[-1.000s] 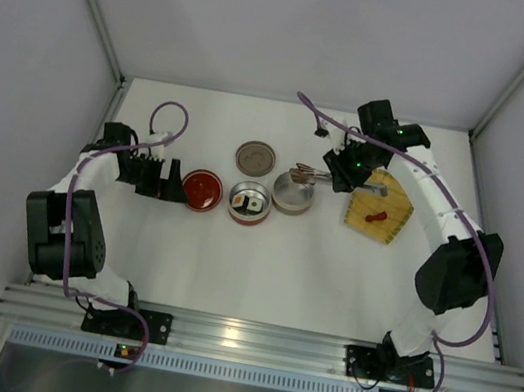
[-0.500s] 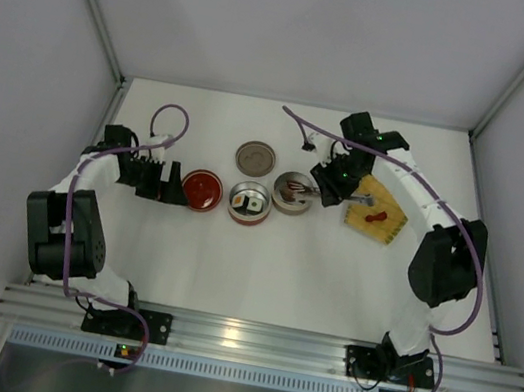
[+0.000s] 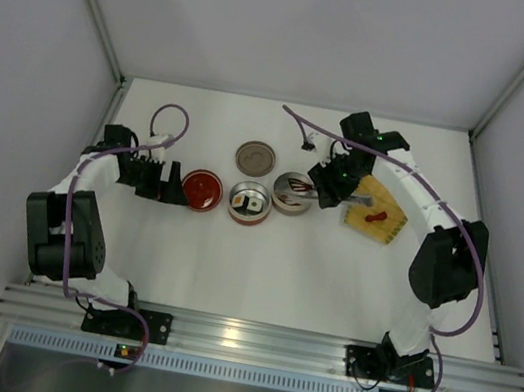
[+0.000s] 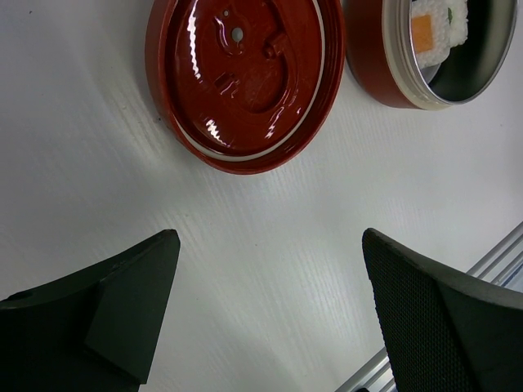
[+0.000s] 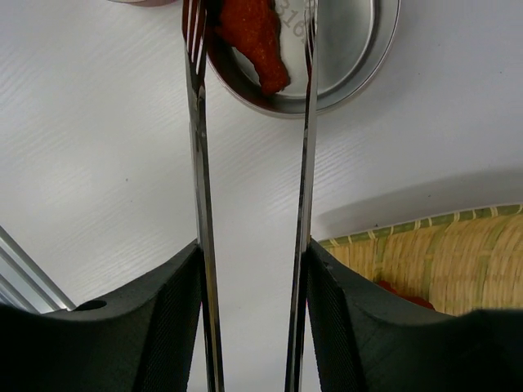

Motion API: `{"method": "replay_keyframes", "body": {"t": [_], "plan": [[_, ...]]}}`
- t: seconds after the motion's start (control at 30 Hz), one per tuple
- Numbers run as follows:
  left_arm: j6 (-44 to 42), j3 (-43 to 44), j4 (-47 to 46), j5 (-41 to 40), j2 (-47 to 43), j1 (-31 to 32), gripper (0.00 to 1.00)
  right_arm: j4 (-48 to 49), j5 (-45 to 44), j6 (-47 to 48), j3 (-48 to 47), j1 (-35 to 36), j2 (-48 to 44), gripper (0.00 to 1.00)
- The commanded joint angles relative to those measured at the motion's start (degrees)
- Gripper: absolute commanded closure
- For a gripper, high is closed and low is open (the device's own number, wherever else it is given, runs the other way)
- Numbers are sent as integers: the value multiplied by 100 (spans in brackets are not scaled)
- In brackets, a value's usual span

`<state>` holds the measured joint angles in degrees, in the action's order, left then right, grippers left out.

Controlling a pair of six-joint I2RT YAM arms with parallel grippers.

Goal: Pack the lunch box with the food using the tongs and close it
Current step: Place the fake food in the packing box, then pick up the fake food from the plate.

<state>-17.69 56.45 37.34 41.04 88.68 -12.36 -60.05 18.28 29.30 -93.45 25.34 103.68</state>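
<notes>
My right gripper [image 5: 255, 249] holds the tongs [image 5: 198, 122], one slim metal arm against each finger. The tong tips stand spread on either side of a red food piece [image 5: 253, 37] lying in the steel round tray [image 5: 359, 57]. In the top view that tray [image 3: 280, 199] sits right of the red lunch box bowl [image 3: 247, 216], which holds sushi rolls [image 3: 252, 200]. A second red bit [image 3: 375, 217] lies on the yellow mat [image 3: 394, 207]. My left gripper [image 4: 270, 237] is open and holds nothing, just short of the red lid [image 4: 245, 73].
A grey round lid [image 3: 255, 158] lies behind the bowl and tray. The red bowl with sushi [image 4: 425, 49] shows at the top right of the left wrist view. White walls close in the table on three sides, and an aluminium rail [image 3: 247, 338] runs along the near edge.
My right gripper came down and left, bringing the tongs into the steel tray. The tong arms have spread apart and the red piece lies in the tray. The left arm has stayed still.
</notes>
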Motion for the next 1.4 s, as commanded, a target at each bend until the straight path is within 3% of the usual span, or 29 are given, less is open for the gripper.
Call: {"method": "replay_keyframes", "body": {"t": [0.0, 0.23, 0.6, 0.93, 1.37], "plan": [[-120, -11, -61, 89, -281, -47, 2, -76, 88, 5, -384, 50, -550, 52], [-164, 7, -25, 89, -326, -47, 2, -788, 79, 848, -403, -924, -1130, 55], [-76, 130, -16, 194, -150, -47, 2, -2291, 263, 3986, 169, -3367, -1324, 58], [-50, 200, 36, 168, -53, -47, 2, -2564, 0, 4839, 28, -3686, -902, 57], [-6, 429, 107, 1, -62, -47, 2, -2458, -194, 4989, 134, -3677, -515, 55]]}}
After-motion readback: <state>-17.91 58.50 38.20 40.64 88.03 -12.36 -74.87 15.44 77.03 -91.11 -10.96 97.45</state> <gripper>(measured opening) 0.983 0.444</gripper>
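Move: The right hand holds the tongs with their tips at the tin about 8 cm to its left, roughly 1 cm ahead and 10 cm below. The remaining red fake food lies some 14 cm to the hand's right, 2 cm back and 11 cm down. It rests on the bamboo tray, whose middle is around 15 cm right and 1 cm ahead. For the idle left hand that food is roughly 52 cm right, 2 cm ahead and 5 cm lower. Still gripping the tongs, the right hand lifts their tips away from the piece already in the tin, rising some 7 cm while sweeping right towards the bamboo tray. It travels about 25 cm right in all, quickly at first, then slows and sinks about 5 cm to bring the tips close over the remaining red food; its left side dips roughly 15 degrees, and the tongs stay parted. ##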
